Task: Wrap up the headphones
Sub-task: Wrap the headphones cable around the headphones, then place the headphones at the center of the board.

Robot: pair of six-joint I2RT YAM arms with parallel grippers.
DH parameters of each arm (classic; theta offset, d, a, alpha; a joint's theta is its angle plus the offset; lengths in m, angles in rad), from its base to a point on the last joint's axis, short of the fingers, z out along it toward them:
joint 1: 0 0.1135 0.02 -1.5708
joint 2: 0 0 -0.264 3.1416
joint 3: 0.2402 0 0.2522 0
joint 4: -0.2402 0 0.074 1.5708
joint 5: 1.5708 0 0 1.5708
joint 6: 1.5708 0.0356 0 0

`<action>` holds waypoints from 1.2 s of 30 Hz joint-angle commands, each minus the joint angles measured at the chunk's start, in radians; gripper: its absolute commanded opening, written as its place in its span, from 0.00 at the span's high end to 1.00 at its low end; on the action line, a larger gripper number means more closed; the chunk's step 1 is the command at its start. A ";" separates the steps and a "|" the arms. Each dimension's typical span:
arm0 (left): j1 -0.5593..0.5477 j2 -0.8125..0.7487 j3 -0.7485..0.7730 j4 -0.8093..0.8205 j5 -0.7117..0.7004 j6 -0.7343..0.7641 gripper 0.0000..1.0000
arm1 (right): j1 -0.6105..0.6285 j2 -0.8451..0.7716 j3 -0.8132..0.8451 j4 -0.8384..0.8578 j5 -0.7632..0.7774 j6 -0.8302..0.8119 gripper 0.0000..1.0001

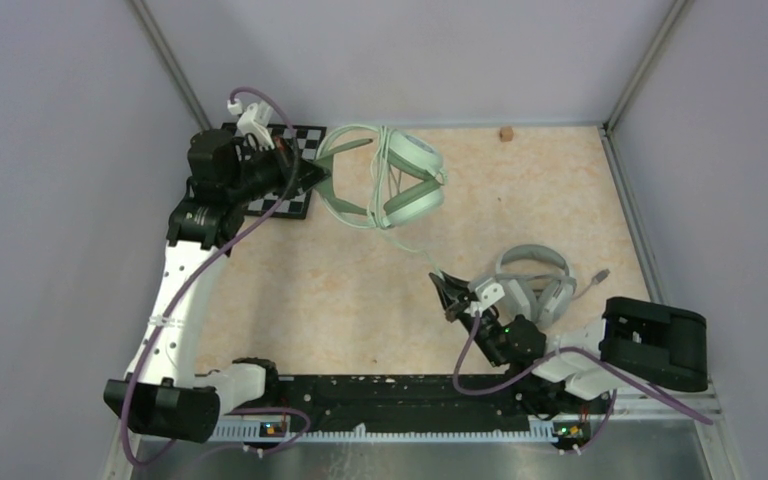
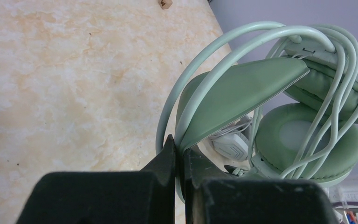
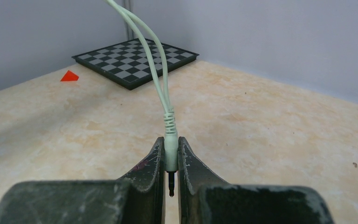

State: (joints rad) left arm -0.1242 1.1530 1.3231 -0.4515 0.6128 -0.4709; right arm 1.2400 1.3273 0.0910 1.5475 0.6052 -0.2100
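Note:
The mint-green headphones (image 1: 406, 186) hang above the back of the table, their pale-green cable (image 2: 341, 88) looped several times over the round cups. My left gripper (image 1: 317, 176) is shut on the padded headband (image 2: 242, 88), whose edge is pinched between the black fingers (image 2: 168, 156). The loose end of the cable (image 1: 422, 255) runs down to my right gripper (image 1: 446, 293), which is shut on the cable's plug (image 3: 170, 150); its metal tip shows between the jaws. The white headphones (image 1: 534, 283) lie on the table just behind the right gripper.
A small chessboard (image 1: 293, 170) lies at the back left under the left wrist. A red triangle mark (image 3: 69, 76) is next to it. A small wooden block (image 1: 506, 133) sits by the back wall. Grey walls close in the table on three sides.

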 commanded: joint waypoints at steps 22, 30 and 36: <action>0.062 0.237 0.126 -0.014 0.620 0.357 1.00 | -0.397 -0.354 0.087 -0.487 -0.425 0.349 1.00; 0.052 0.220 0.090 -0.179 0.498 0.953 1.00 | -0.473 -0.303 0.175 -0.711 -0.674 0.455 1.00; 0.043 0.277 0.114 -0.328 0.574 1.171 1.00 | -0.473 -0.246 0.174 -0.689 -0.778 0.521 1.00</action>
State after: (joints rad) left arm -0.0765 1.4055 1.3880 -0.6235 1.0653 0.4519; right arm 0.7879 1.0664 0.2264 0.8417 -0.0975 0.2424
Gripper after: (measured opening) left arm 0.026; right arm 0.054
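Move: The left gripper holds the green headphones by the headband, ear cups about 14 cm to its right, level fore-and-aft and slightly lower. From the right gripper, which pinches the cable plug, the cups lie some 12 cm ahead, 6 cm left and 14 cm up. The grey headset on the table is roughly 25 cm right of that hand, 4 cm ahead and 16 cm below. The chessboard lies about 18 cm ahead of the left gripper, 19 cm left and 35 cm below. Keep both grips shut. Raise the left gripper slightly, then lower it to about 7 cm below its start, turning it some 35 degrees clockwise while its right side dips, to swing the ear cups back towards the plug. Meanwhile arc the right gripper forward, up and a little right, then down and back left, tipping down and turning counter-clockwise about 20 degrees, bringing the plug close beside the cups. ##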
